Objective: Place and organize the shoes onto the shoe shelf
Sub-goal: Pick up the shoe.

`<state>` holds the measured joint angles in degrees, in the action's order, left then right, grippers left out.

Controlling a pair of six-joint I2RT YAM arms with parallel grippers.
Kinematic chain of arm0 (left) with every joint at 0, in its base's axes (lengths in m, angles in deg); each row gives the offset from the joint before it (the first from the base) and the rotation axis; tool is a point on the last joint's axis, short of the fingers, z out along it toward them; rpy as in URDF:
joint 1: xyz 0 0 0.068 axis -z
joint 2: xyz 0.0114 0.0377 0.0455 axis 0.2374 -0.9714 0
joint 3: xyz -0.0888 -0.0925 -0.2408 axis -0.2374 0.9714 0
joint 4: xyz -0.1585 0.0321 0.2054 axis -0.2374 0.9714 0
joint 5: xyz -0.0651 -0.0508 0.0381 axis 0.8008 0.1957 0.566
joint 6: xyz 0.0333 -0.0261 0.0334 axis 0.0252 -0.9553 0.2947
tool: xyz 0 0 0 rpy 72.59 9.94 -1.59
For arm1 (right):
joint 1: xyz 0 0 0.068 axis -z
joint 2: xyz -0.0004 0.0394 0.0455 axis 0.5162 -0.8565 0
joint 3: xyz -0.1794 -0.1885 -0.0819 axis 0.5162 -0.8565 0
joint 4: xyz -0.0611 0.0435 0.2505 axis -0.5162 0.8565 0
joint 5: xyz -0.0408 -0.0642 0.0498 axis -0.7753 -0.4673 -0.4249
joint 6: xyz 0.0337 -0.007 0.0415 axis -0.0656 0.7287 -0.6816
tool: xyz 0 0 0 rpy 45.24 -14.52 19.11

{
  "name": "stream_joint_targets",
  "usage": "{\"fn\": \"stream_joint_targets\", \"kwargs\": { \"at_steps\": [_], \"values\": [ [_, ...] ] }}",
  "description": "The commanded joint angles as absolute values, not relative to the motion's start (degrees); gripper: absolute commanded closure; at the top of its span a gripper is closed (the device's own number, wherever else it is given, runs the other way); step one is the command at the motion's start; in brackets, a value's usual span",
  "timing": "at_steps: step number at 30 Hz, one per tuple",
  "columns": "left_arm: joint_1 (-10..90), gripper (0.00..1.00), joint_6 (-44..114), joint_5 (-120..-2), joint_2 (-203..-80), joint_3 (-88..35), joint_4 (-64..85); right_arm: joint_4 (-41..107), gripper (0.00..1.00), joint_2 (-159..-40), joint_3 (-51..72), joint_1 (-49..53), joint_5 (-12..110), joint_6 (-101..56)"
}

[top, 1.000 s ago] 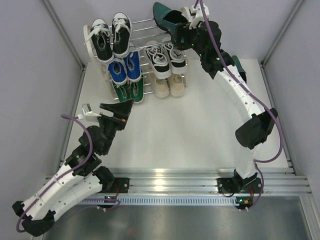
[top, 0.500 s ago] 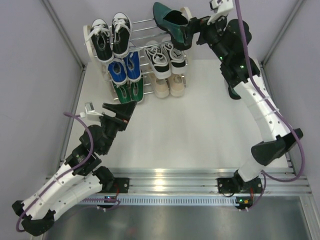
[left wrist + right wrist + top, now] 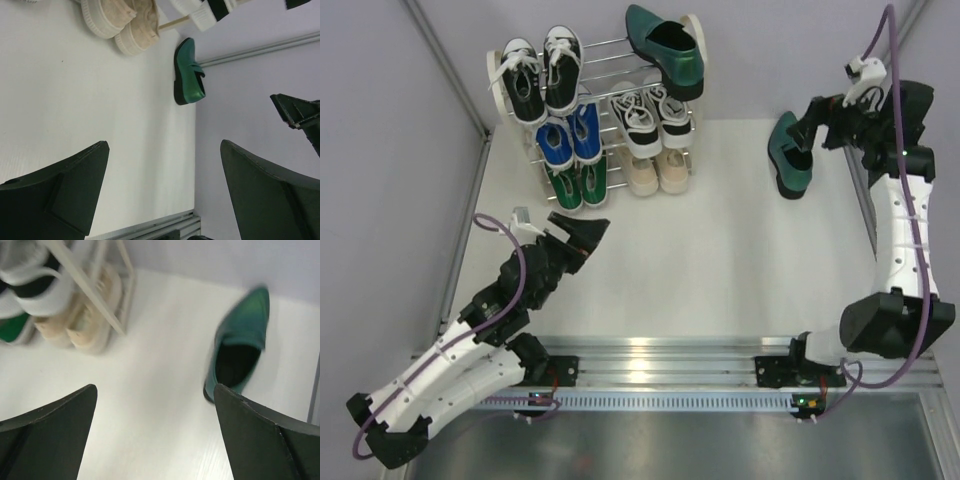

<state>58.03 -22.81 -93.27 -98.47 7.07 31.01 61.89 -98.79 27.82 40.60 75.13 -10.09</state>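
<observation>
The shoe shelf (image 3: 610,44) stands at the back left. It carries black-and-white sneakers (image 3: 542,75), blue (image 3: 570,140), green (image 3: 578,185) and beige (image 3: 658,172) pairs, another black-and-white pair (image 3: 648,118), and one glossy green dress shoe (image 3: 665,48) on the top right. Its mate (image 3: 788,152) (image 3: 242,335) (image 3: 189,80) lies on the table at the right. My right gripper (image 3: 807,125) (image 3: 155,388) hovers open just right of and above that loose shoe, holding nothing. My left gripper (image 3: 588,225) (image 3: 164,145) is open and empty, below the shelf's front.
The white table (image 3: 720,260) is boxed in by grey walls at left, right and back. An aluminium rail (image 3: 660,365) with both arm bases runs along the near edge. The loose shoe lies close to the right wall.
My right gripper opened, left the dress shoe on the top tier and swung right and down to the loose dress shoe. My left arm shifted slightly right.
</observation>
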Motion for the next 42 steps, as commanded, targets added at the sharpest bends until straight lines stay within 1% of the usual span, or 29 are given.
{"fn": "stream_joint_targets", "kwargs": {
  "at_steps": [1, 3, 5, 7, 8, 16, 17, 27, 30, 31, 33, 34, 36, 37, 38, 39, 42],
  "values": [
    [58.2, 0.02, -23.3, -89.5, -101.4, 8.5, 31.6, 73.7, 0.00, -103.2, 24.8, 46.1, 73.0, -2.7],
    [58.2, 0.02, -22.7, -88.9, -103.1, 8.5, 31.7, 74.1, 0.02, -107.6, 25.5, 49.3, 69.0, -2.4],
    [58.2, 0.02, -22.4, -88.5, -104.1, 8.5, 31.7, 75.4, 0.08, -113.6, 29.5, 50.9, 68.0, -2.8],
    [58.2, 0.02, -22.1, -88.4, -105.1, 8.4, 31.5, 76.8, 0.08, -117.6, 32.8, 51.2, 65.1, -4.5],
    [58.2, 0.02, -21.9, -88.0, -105.3, 8.5, 31.4, 76.8, 0.10, -121.3, 35.7, 51.2, 65.1, -4.6],
    [58.2, 0.02, -22.4, -86.6, -104.7, 11.5, 27.4, 74.8, 0.14, -137.0, 47.6, 50.7, 65.8, -11.9],
    [58.2, 0.02, -22.4, -86.6, -104.5, 11.8, 27.0, 75.1, 0.15, -138.1, 49.9, 50.1, 65.9, -11.9],
    [58.2, 0.02, -21.8, -85.4, -107.8, 12.1, 22.9, 69.4, 0.17, -147.1, 53.9, 47.1, 62.6, -15.1],
    [58.2, 0.02, -21.3, -84.7, -109.5, 11.3, 22.4, 67.9, 0.21, -148.8, 54.6, 46.3, 61.2, -15.1],
    [58.2, 0.02, -21.2, -84.3, -109.9, 11.0, 22.3, 67.7, 0.28, -150.0, 55.3, 45.9, 61.0, -15.1],
    [58.2, 0.02, -20.6, -83.8, -111.4, 10.0, 22.3, 67.7, 0.38, -150.8, 55.7, 45.5, 60.6, -15.2],
    [58.2, 0.02, -20.2, -83.5, -111.9, 9.8, 22.3, 67.7, 0.52, -151.4, 55.7, 45.1, 60.7, -15.1],
    [58.2, 0.02, -20.0, -83.1, -113.5, 9.0, 21.8, 67.8, 0.71, -151.7, 55.7, 45.0, 61.6, -15.1],
    [58.2, 0.02, -19.9, -82.9, -114.1, 8.6, 21.6, 68.1, 0.88, -151.9, 55.4, 44.9, 62.2, -15.1],
    [58.2, 0.02, -19.8, -82.2, -115.4, 8.4, 21.1, 68.4, 0.95, -151.7, 55.3, 45.0, 62.9, -15.0],
    [58.2, 0.02, -19.7, -82.0, -116.1, 8.1, 20.7, 68.6, 1.00, -151.5, 54.7, 45.0, 64.4, -15.0],
    [58.3, 0.02, -20.0, -80.6, -119.1, 7.1, 18.6, 66.7, 1.00, -146.5, 48.2, 45.8, 69.6, -17.4]
  ]
}}
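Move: The green shoe left on the table lies some 15 cm ahead of the right hand, about 5 cm to its right and 33 cm below. Its mate, on the rack's top tier, is roughly 16 cm ahead and 31 cm to the left of that hand, 3 cm above; the nearest beige shoe, on the bottom tier, is 10 cm ahead, 33 cm left and 30 cm below. From the left hand the green shoe lies some 33 cm ahead, 60 cm right and 24 cm lower. Right fingers shut to a pinch on the right-hand rim of the green shoe's opening, towards its heel, after the hand has dropped about 30 cm, first swinging right, then reaching 14 cm forward, tipping nearly 40 degrees down and turning some 20 clockwise. The left hand, open and empty, sinks about 9 cm and drifts right. ##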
